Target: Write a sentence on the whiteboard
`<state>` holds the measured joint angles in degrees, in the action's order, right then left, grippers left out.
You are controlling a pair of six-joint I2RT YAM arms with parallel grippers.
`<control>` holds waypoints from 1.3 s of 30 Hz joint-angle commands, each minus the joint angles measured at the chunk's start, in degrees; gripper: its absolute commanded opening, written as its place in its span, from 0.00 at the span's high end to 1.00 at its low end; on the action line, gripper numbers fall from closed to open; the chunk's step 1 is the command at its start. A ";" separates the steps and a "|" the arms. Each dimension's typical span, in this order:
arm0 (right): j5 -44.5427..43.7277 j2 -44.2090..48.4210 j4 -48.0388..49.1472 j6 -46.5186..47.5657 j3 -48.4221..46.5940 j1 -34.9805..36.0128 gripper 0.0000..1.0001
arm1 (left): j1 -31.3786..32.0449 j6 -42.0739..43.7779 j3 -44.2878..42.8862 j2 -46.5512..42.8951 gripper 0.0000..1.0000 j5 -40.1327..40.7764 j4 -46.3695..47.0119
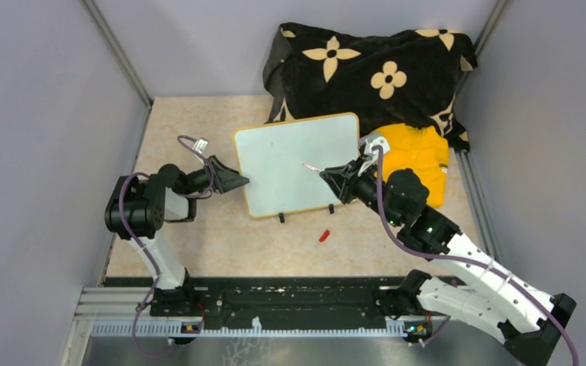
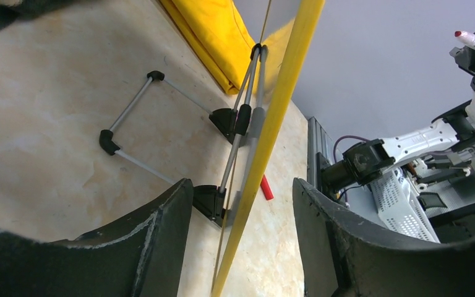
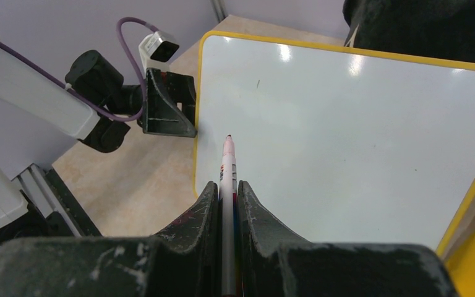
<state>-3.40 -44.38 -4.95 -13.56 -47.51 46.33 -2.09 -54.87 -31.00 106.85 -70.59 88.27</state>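
Note:
The whiteboard [image 1: 297, 164] stands tilted at the middle of the table, white with a thin yellow frame. The sentence is out of view: the white surface [image 3: 346, 136] shows no writing. My left gripper [image 1: 240, 181] is at the board's left edge. In the left wrist view its jaws [image 2: 241, 185] straddle the yellow frame [image 2: 278, 117], open, with a gap on each side. My right gripper [image 1: 328, 175] is shut on a red-and-white marker [image 3: 227, 161]. The marker's tip points at the left-middle of the board, well clear of its surface.
A red marker cap [image 1: 324, 235] lies on the table in front of the board. A yellow cloth [image 1: 420, 156] and a black flower-patterned blanket [image 1: 374, 69] lie behind and to the right. The board's wire stand [image 2: 130, 117] rests on the table behind it.

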 commanded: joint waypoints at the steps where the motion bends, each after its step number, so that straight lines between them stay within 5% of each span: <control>1: 0.71 -1.01 3.75 -0.29 -2.36 -0.10 1.00 | 1.21 0.20 -1.57 1.04 0.34 -3.12 14.38; 19: 1.99 -4.21 4.52 -1.72 -3.38 -0.11 1.00 | 3.41 3.41 -1.94 1.36 0.64 -2.82 14.31; 39: 3.13 -6.60 6.16 -2.87 -3.60 -0.03 1.00 | 3.64 6.45 -1.42 1.62 0.82 -2.51 12.32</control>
<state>-0.84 -50.83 -2.11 -15.97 -47.79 46.33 1.26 -50.22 -32.82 107.74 -71.88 88.51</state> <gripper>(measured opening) 0.115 0.200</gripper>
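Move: At the whiteboard's left edge, the left hand has its open fingers around the yellow rim, only about 2 cm to its right; the stand's left foot sits some 11 cm right, 6 cm back and 13 cm below. The right hand holds the uncapped marker, with the whiteboard's middle about 14 cm ahead, 6 cm left and 16 cm below. The red cap lies 2 cm right, 1 cm back and 32 cm below that hand, and the yellow jacket 24 cm ahead, 29 cm right and 30 cm below. Closing on the rim, the left hand slides about 2 cm to the right, then stays there while its fingers pinch the whiteboard's left edge, rolling only slightly. Meanwhile the right hand keeps its grip on the marker and carries it left and down, a little forward, some 3.5 cm in all, towards the board, tipping slightly downward; the sinking stops before the leftward drift. ##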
